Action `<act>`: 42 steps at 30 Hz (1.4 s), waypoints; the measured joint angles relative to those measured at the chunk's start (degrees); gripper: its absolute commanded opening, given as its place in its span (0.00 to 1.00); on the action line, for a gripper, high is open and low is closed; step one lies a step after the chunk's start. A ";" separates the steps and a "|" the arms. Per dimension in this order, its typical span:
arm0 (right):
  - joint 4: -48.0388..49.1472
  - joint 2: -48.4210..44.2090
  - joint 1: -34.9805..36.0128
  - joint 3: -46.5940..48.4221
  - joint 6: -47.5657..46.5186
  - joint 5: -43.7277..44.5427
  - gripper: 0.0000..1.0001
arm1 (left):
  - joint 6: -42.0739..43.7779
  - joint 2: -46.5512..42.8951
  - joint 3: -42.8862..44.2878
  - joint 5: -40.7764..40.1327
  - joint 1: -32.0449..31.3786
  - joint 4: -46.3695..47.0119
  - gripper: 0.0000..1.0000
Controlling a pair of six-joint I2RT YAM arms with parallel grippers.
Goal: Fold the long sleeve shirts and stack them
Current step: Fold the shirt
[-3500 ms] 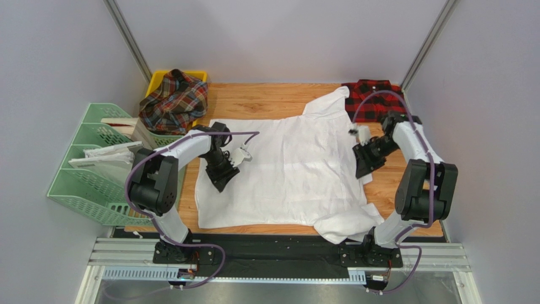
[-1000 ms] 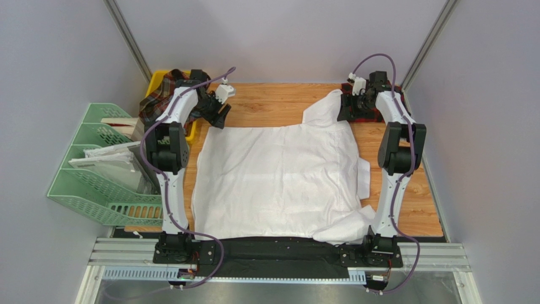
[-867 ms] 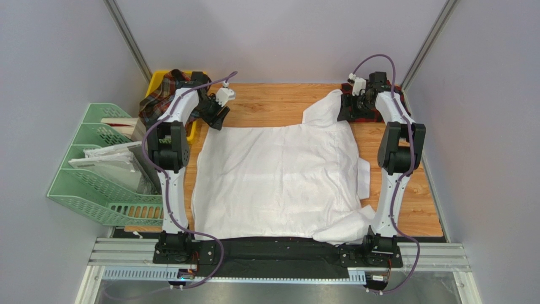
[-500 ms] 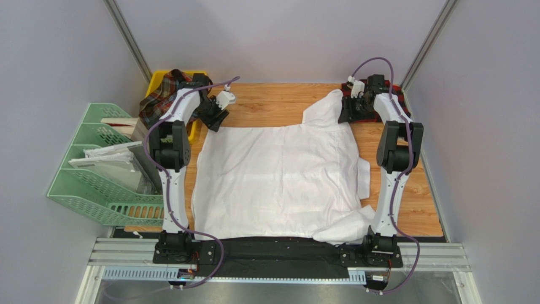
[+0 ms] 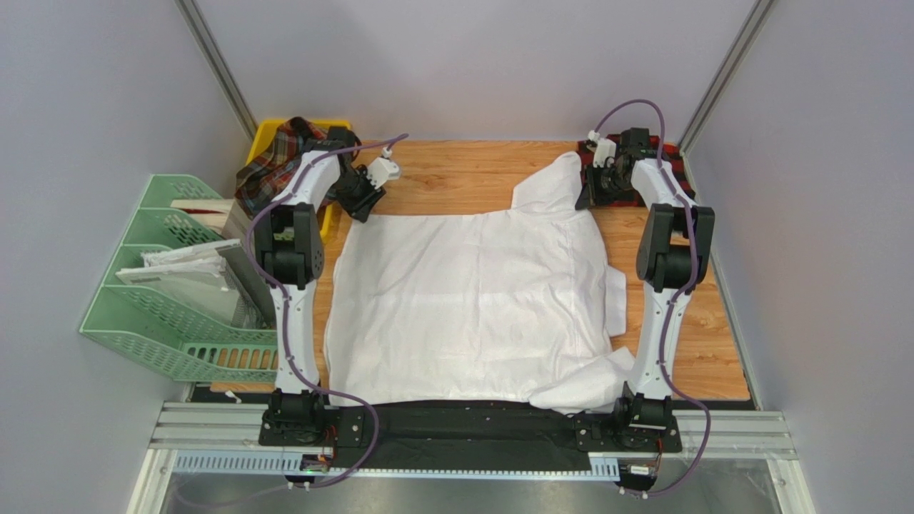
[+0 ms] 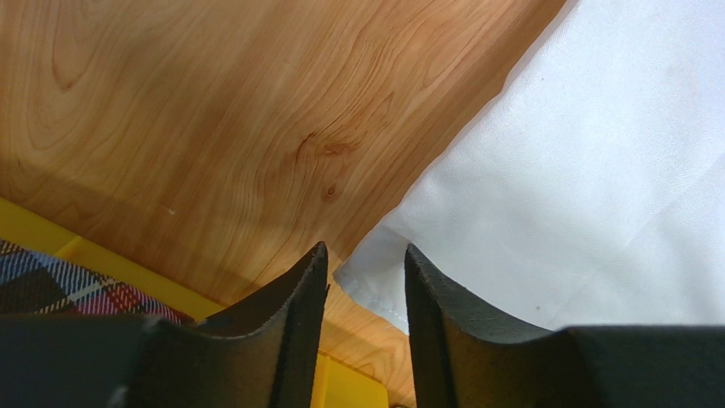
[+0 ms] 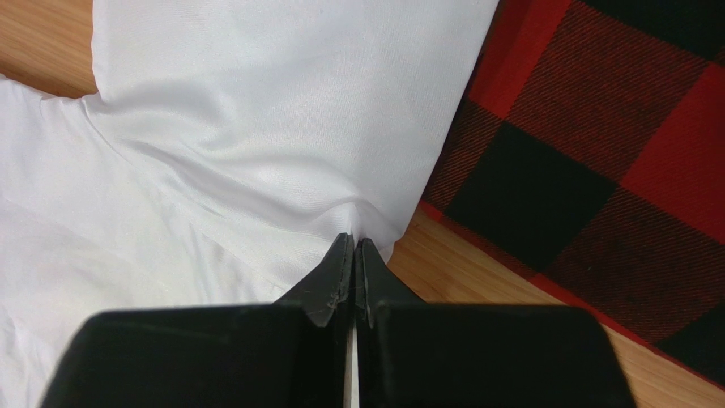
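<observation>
A large white long sleeve shirt [image 5: 472, 300] lies spread flat over most of the wooden table [image 5: 461, 166]. My left gripper [image 5: 360, 205] is at its far left corner. In the left wrist view the jaws [image 6: 366, 251] stand apart, with the shirt's corner [image 6: 379, 276] lying between them, not pinched. My right gripper [image 5: 589, 198] is at the far right of the shirt, shut on a fold of white cloth [image 7: 353, 240]. The red-and-black checked shirt [image 7: 613, 144] lies right beside that fold, at the table's far right corner [image 5: 672, 152]. The tartan shirt [image 5: 281, 161] sits bunched in a yellow bin [image 5: 266, 131].
Green plastic file racks [image 5: 161, 278] holding paper sheets [image 5: 188, 262] stand left of the table. The yellow bin's rim [image 6: 119, 268] lies close beside my left fingers. Grey walls enclose the table on three sides, and one white sleeve hangs over the near right edge [image 5: 585, 386].
Both arms moved from the middle of the shirt to its far corners. In the last second the right jaws closed on the white cloth and the left jaws narrowed around the corner.
</observation>
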 measured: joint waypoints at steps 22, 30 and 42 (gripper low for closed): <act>0.90 -1.11 -0.02 3.82 -0.55 0.31 0.00 | 1.53 -2.05 1.16 5.16 0.79 0.37 0.00; 0.63 -10.56 -0.37 -2.27 -4.22 -0.94 0.00 | 4.96 -16.33 -10.82 7.15 0.98 3.13 0.00; -3.34 -21.35 -2.29 -16.11 -12.22 -4.26 0.00 | 11.52 -32.06 -30.25 10.16 2.05 4.31 0.00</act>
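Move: The left hand's part-closed fingers straddle the shirt's far left corner, about 1 cm below them, with the yellow bin of plaid cloth some 13 cm left and 10 cm farther out. The right hand already pinches the far edge; the shirt's near edge, the way both go, is roughly 40 cm straight back. From that hand, the white far sleeve lies about 7 cm left and 6 cm ahead, the red checked shirt roughly 12 cm right and 8 cm ahead. The left fingers shut on the shirt's corner, easing about 1 cm forward, while the right hand keeps its pinch and draws its part of the far edge some 2 cm forward and upward. Then both, still gripping, lift about 9 cm and sweep back towards the shirt's near edge, the left ending about 10 cm and the right about 7 cm behind their starts, the fingertips swinging some 10 degrees forward. ##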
